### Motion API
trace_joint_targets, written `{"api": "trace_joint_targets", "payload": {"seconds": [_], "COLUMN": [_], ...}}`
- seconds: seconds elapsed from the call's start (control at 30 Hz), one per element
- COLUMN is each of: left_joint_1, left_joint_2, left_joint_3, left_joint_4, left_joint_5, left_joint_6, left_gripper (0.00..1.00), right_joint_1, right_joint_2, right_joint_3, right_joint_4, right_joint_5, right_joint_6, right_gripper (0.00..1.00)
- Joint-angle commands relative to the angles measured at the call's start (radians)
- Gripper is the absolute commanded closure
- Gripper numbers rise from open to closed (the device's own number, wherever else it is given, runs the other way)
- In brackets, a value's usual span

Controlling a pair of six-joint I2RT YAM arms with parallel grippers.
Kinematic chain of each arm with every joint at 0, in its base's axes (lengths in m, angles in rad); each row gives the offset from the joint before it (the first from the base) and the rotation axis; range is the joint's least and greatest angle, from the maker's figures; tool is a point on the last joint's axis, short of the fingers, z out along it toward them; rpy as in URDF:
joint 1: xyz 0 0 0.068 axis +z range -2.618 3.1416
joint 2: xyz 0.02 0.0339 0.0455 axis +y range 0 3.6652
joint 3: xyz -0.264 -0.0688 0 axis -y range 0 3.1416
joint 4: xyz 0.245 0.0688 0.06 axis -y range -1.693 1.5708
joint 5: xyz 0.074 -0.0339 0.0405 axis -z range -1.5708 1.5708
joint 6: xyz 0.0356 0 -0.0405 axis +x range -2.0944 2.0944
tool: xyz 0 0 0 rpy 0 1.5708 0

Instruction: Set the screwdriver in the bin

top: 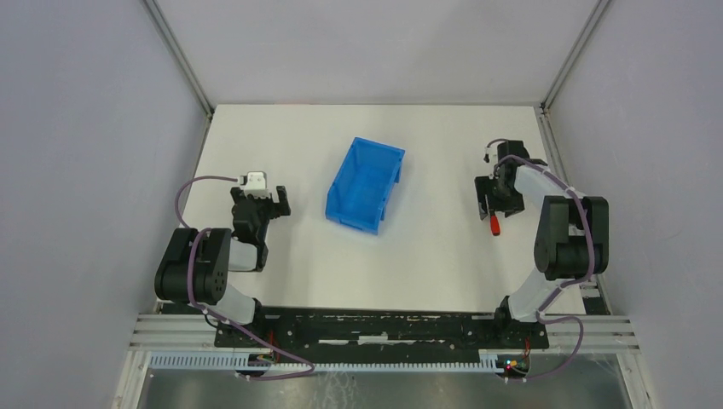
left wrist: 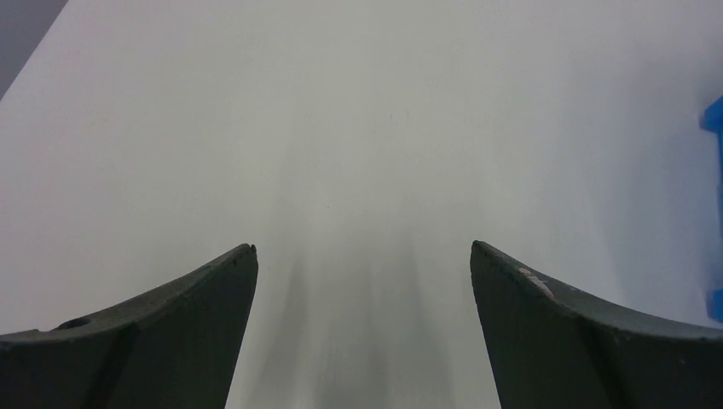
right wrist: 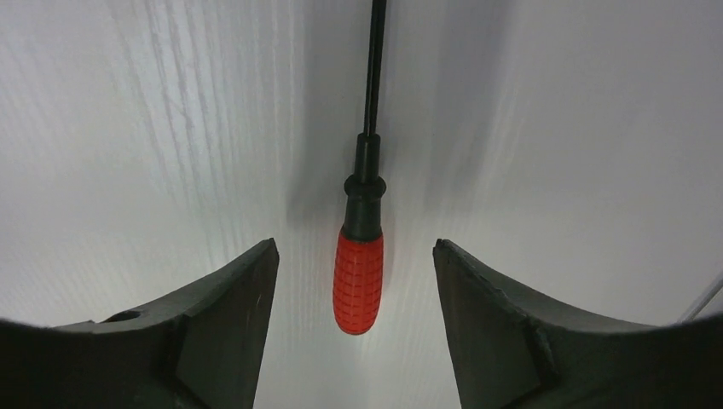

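The screwdriver lies flat on the white table, red handle towards the camera and thin black shaft running away from it. My right gripper is open, one finger on each side of the handle, neither touching it. In the top view the right gripper hangs over the screwdriver, and only the red handle shows. The blue bin stands open-topped at the table's middle, left of the screwdriver. My left gripper is open and empty, left of the bin. In its wrist view only bare table lies between the fingers.
The bin's blue edge shows at the right border of the left wrist view. Grey walls enclose the table at the left, right and back. A cable loops along the right arm.
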Motion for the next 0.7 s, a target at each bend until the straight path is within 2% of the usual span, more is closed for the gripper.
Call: {"api": "trace_joint_targets", "payload": {"seconds": [0.0,0.13,0.2,0.23,0.5,0.67], "left_joint_1": [-0.001,-0.001,-0.001,-0.001,-0.001,-0.001], "left_joint_2": [-0.011,-0.011,-0.011,-0.011,-0.011,-0.011], "left_joint_3": [0.004,0.004,0.004,0.004,0.004,0.004], "left_joint_4": [0.039,0.04,0.04,0.039,0.04,0.04], "left_joint_5": [-0.003,-0.004,-0.005,-0.005,-0.003,-0.003], "left_joint_6": [-0.032,-0.032,-0.032,-0.032,-0.032,-0.032], "left_gripper": [0.0,0.0,0.0,0.0,0.0,0.0], "right_joint_1": [-0.015,-0.019,-0.019,-0.019,-0.02,-0.019], "right_joint_2": [0.043,0.071,0.066,0.057,-0.021,-0.034], "right_joint_3": [-0.041,-0.034,0.01,0.036,0.462,0.521], "right_joint_4": [0.123,0.103,0.058,0.024,-0.312,-0.32], "right_joint_5": [0.046,0.058,0.051,0.044,0.05,0.025], "right_joint_6": [0.015,0.011,0.002,-0.002,0.043,0.113], "right_gripper": [0.34,0.68,0.94,1.0,1.0,1.0]}}
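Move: The screwdriver lies almost directly under the open right gripper, with its middle about 2 cm ahead, 1 cm to the right and 2 cm below; its red handle points back towards the base and its shaft forward. The blue bin stands roughly 34 cm to the right gripper's left and 8 cm farther out, at about its height. From the idle left gripper the screwdriver is some 60 cm to the right, 3 cm back and 6 cm lower. Lower the right gripper the last 2 cm while easing it 1 cm to the right, and close the fingers from both sides on the screwdriver where the black collar meets the red grip. Then lift about 15 cm, quickening and reaching about 8 cm forward, keeping the pinch while the wrist tilts the fingertips some 15 degrees forward. ##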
